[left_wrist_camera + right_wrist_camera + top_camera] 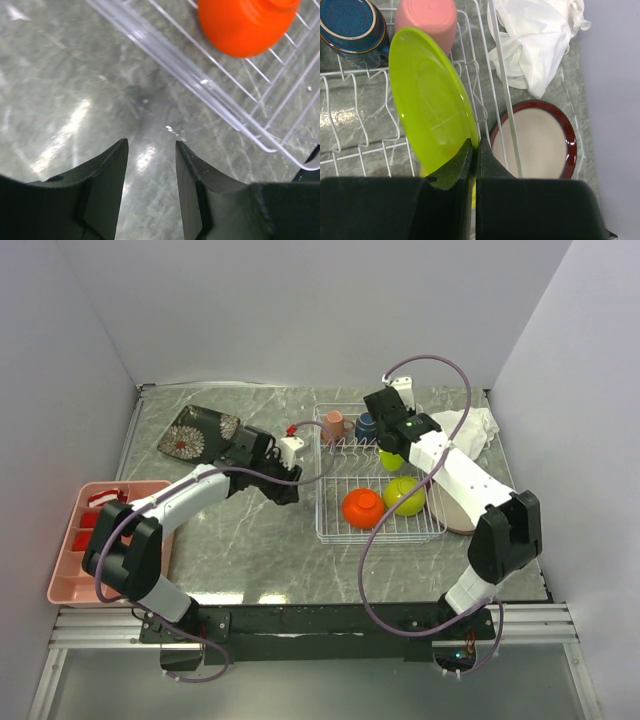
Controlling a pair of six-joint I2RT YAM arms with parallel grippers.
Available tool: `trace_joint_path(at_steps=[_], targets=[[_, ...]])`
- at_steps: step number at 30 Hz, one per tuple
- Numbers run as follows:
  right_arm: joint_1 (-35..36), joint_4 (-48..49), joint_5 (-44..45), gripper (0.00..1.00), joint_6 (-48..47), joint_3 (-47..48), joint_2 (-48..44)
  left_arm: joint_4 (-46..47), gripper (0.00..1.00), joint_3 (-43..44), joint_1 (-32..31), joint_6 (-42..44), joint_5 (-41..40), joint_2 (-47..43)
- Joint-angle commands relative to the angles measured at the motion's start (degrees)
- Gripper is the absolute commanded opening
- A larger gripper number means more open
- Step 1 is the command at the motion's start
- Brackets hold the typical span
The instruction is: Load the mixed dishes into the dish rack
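Observation:
The white wire dish rack (pixel 322 502) holds an orange bowl (pixel 362 507), a lime green bowl (pixel 405 495), a salmon cup (pixel 334 424) and a navy cup (pixel 366 425). My right gripper (pixel 476 145) is shut on the rim of the lime green plate (pixel 427 100), which stands on edge among the rack's prongs (pixel 350 75), near a pink cup (pixel 426 20). My left gripper (pixel 151 142) is open and empty over the table, just left of the rack's rim (pixel 165 55), with the orange bowl (pixel 245 25) beyond. A black floral plate (pixel 198 432) lies far left.
A brown round plate (pixel 537 142) lies on the table right of the rack, partly under my right arm. A white rag (pixel 535 40) is bunched at the far right. A pink divided tray (pixel 62 578) sits at the table's left edge.

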Motion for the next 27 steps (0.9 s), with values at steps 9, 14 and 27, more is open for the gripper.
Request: trace_joint_path(at_steps=[9,14,27], targets=[[0.25,0.22,-0.5,0.0,3.71,3.02,4.34,0.67,0.55,-0.48,5.8,0.2,0.67,-4.13],[0.07,0.22,-2.17,0.16,3.63,3.02,4.97,0.49,0.62,-0.4,7.47,-0.59,0.06,-4.22],[-0.11,-0.84,-11.2,0.81,1.69,3.12,-3.82,1.37,0.75,13.64,25.39,3.28,-3.79,3.59]])
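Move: The green plate's slot in the dish rack lies about 4 cm left of the right hand, which grips the plate's upper rim, and 9 cm below. The pink cup is 8 cm ahead and 13 below; the green bowl 8 cm back and 15 below. From the left hand, the dark flowered plate lies some 23 cm left, 18 ahead, 10 below; the rack's left rim 8 cm right, 3 ahead, 5 below. The green plate, still pinched by its upper rim, is lowered about 3 cm between the rack's wires with a slight drift left; then the right fingers open wide and let go. Meanwhile the left hand leaves the rack's side, swinging some 12 cm left and 9 forward towards the dark flowered plate, turning about 20 degrees counter-clockwise and opening further. ##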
